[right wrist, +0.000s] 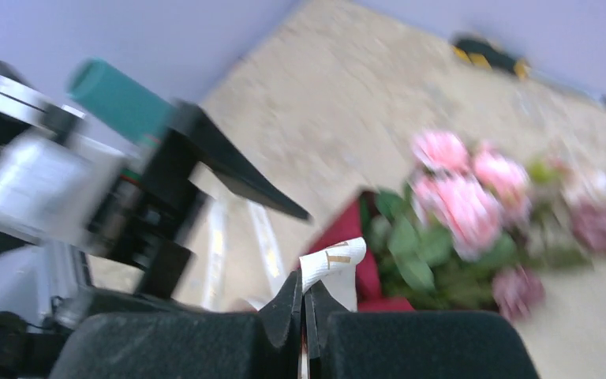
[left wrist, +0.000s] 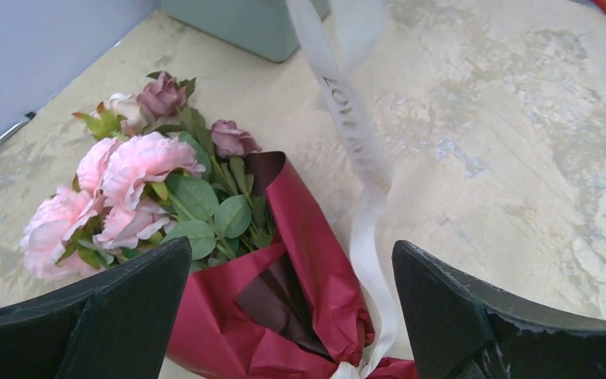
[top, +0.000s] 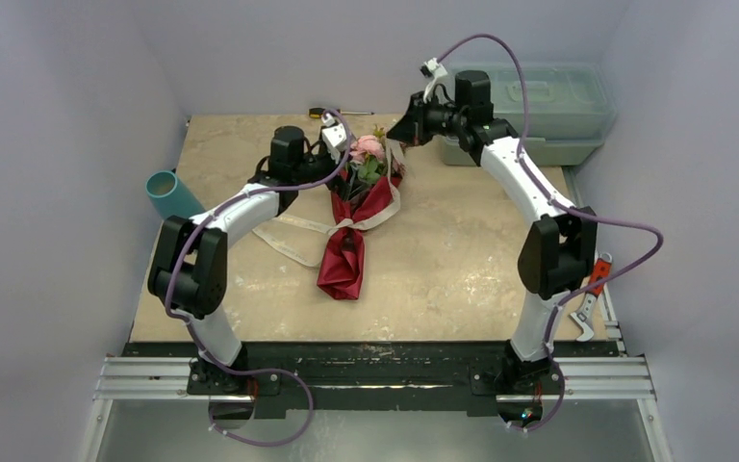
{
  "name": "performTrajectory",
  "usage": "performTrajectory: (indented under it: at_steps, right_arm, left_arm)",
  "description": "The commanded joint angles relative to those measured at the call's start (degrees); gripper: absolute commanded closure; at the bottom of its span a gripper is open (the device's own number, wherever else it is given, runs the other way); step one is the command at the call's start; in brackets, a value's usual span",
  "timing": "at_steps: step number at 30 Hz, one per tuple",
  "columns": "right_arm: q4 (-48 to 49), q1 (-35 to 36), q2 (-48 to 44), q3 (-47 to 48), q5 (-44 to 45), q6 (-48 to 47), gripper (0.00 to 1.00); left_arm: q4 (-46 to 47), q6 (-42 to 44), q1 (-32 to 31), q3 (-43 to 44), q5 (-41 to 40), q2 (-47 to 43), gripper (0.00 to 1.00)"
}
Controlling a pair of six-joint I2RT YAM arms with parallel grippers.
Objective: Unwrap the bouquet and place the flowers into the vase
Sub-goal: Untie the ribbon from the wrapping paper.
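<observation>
The bouquet (top: 346,231) lies mid-table, its maroon paper cone (left wrist: 308,260) still round the stems. The flowers (left wrist: 138,185), pink and dusky roses with green leaves, point toward the far wall. My left gripper (left wrist: 292,316) hangs over the cone, jaws wide open with nothing between them. A cream ribbon (left wrist: 355,150) rises from the knot toward my right gripper (right wrist: 303,304), which is shut on the ribbon's end (right wrist: 330,264) above the flowers (right wrist: 465,197). The teal vase (top: 168,192) stands at the table's left edge, left of the left arm.
A pale green toolbox (top: 539,101) sits at the back right behind the right arm. A yellow-handled screwdriver (top: 332,113) lies by the far wall. A red-handled adjustable wrench rests at the right edge. Loose ribbon loops (top: 293,236) trail left of the cone.
</observation>
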Motion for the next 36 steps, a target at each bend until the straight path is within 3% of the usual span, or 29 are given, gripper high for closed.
performTrajectory:
  at_steps: [1,7,11,15,17,20,22,26,28,31,36]
  right_arm:
    - [10.7,3.7,1.9,6.6,-9.1,8.5,1.00]
    - [14.3,6.1,8.0,15.4,-12.0,12.3,1.00]
    - [16.6,7.4,11.9,20.3,-11.6,13.7,1.00]
    - [22.8,8.0,14.8,24.3,-12.1,19.6,1.00]
    - [25.4,8.1,14.8,24.7,-11.9,21.7,1.00]
    - [27.7,8.1,14.9,25.2,-11.7,23.9,1.00]
    - [28.5,8.1,15.2,25.4,-11.6,25.2,1.00]
    - [29.6,8.1,14.8,24.4,-11.5,26.2,1.00]
    - [29.4,8.1,14.6,23.9,-11.6,26.1,0.99]
    - [25.5,7.9,14.5,23.2,-11.8,23.4,0.57]
    - [15.4,5.3,11.4,16.4,-9.4,15.8,0.23]
  left_arm:
    - [6.4,-3.7,0.9,1.3,7.0,-1.6,0.00]
    - [14.2,-14.0,0.9,1.1,7.5,0.3,0.00]
    - [14.9,-16.0,0.6,0.4,6.8,0.2,0.00]
    - [13.6,-17.6,0.8,0.4,0.0,0.7,0.02]
    - [12.2,-17.7,1.0,1.3,-2.9,1.1,0.19]
    - [12.2,-18.9,1.4,1.7,-5.6,1.2,0.62]
    - [12.4,-19.5,1.6,1.8,-8.0,0.9,0.83]
    - [13.5,-20.8,2.6,2.0,-9.0,1.0,1.00]
    - [15.2,-21.5,3.2,1.8,-7.6,0.8,1.00]
    - [15.0,-21.9,4.2,2.6,-7.3,0.4,1.00]
    - [13.6,-25.7,7.8,4.5,-11.9,0.7,1.00]
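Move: The ribbon's end, pinched in the right fingers, is about 6 cm ahead of the open left hand, 12 cm to its right and 7 cm above. The right hand must bring it to the left gripper's fingertips, 6 cm back, 12 cm left and 7 cm below. From the left hand, the pink flowers lie some 11 cm ahead, 6 cm right and 11 cm down; the ribbon knot about 9 cm back, straight below sideways, 14 cm down. The right hand carries the ribbon some 12 cm left and up, the left pinches it, the right opens. ##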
